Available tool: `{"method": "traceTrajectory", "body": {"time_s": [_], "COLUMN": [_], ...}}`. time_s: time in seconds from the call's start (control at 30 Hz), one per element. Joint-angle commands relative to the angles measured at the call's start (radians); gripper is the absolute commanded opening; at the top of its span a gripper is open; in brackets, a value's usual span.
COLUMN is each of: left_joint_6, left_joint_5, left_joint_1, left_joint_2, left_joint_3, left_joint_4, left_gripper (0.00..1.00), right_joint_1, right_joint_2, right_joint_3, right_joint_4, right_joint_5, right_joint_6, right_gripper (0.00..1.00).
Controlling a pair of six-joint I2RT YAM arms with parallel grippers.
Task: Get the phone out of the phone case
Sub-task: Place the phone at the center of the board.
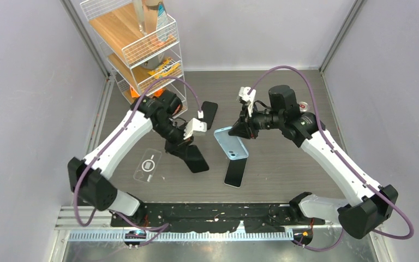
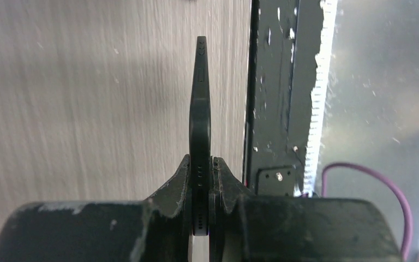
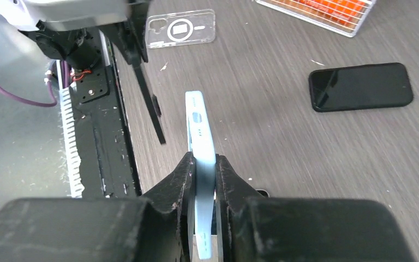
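Note:
My right gripper (image 1: 240,131) is shut on a light-blue phone case (image 1: 231,143), which it holds tilted above the table. In the right wrist view the light-blue phone case (image 3: 201,131) stands edge-on between the fingers of the right gripper (image 3: 204,164). A phone (image 1: 235,173) with a dark screen and pale rim lies flat just below it. My left gripper (image 1: 181,146) is shut on a thin black slab (image 1: 192,158), a phone or a case. The black slab (image 2: 200,103) shows edge-on in the left wrist view, clamped in the left gripper (image 2: 201,164).
A clear case (image 1: 148,165) lies flat left of the left gripper; the clear case (image 3: 181,28) also shows in the right wrist view. Another black phone (image 1: 209,113) rests at the back centre. A wire rack (image 1: 142,49) stands at the back left. The black base rail (image 1: 213,214) runs along the near edge.

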Motion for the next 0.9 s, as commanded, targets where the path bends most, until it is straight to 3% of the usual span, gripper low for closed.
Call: {"method": "traceTrajectory", "body": {"time_s": [0.0, 0.37, 0.6, 0.87], "left_joint_6": [0.225, 0.153, 0.161, 0.175], "left_joint_5": [0.045, 0.005, 0.044, 0.047], "left_joint_1": [0.092, 0.108, 0.096, 0.002], "left_joint_2": [0.099, 0.169, 0.306, 0.485], "left_joint_3": [0.067, 0.038, 0.169, 0.292], "left_joint_4": [-0.307, -0.166, -0.216, -0.318], "left_gripper": [0.01, 0.00, 0.00, 0.00], "right_joint_1": [-0.019, -0.071, -0.107, -0.172], "right_joint_2": [-0.066, -0.154, -0.209, -0.245], "right_joint_3": [-0.011, -0.116, -0.179, -0.189], "right_joint_4": [0.032, 0.080, 0.090, 0.091], "right_joint_5": [0.050, 0.072, 0.083, 0.061], "right_joint_6": [-0.024, 0.002, 0.000, 0.029], "right_gripper": [0.05, 0.05, 0.05, 0.05]}}
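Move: The phone is already out of the case, pinched in the left hand. The bare centre of the board lies roughly 14 cm ahead of that hand, 10 cm to its right and 20 cm below. A dark phone lies on the board about 19 cm to that hand's right and 3 cm farther out; another lies some 32 cm ahead and 7 cm right. From the right hand, holding the blue case, the centre is about 8 cm ahead, 8 cm left and 27 cm below. The bare phone, still pinched in the left hand, is lowered about 5 cm over the board: first swung left and down, clear of the case, then brought back right while going forward some 3 cm towards the centre. The wrist tips the fingers more steeply down. The right hand keeps the blue case and draws it about 6 cm right, turning slightly clockwise. ##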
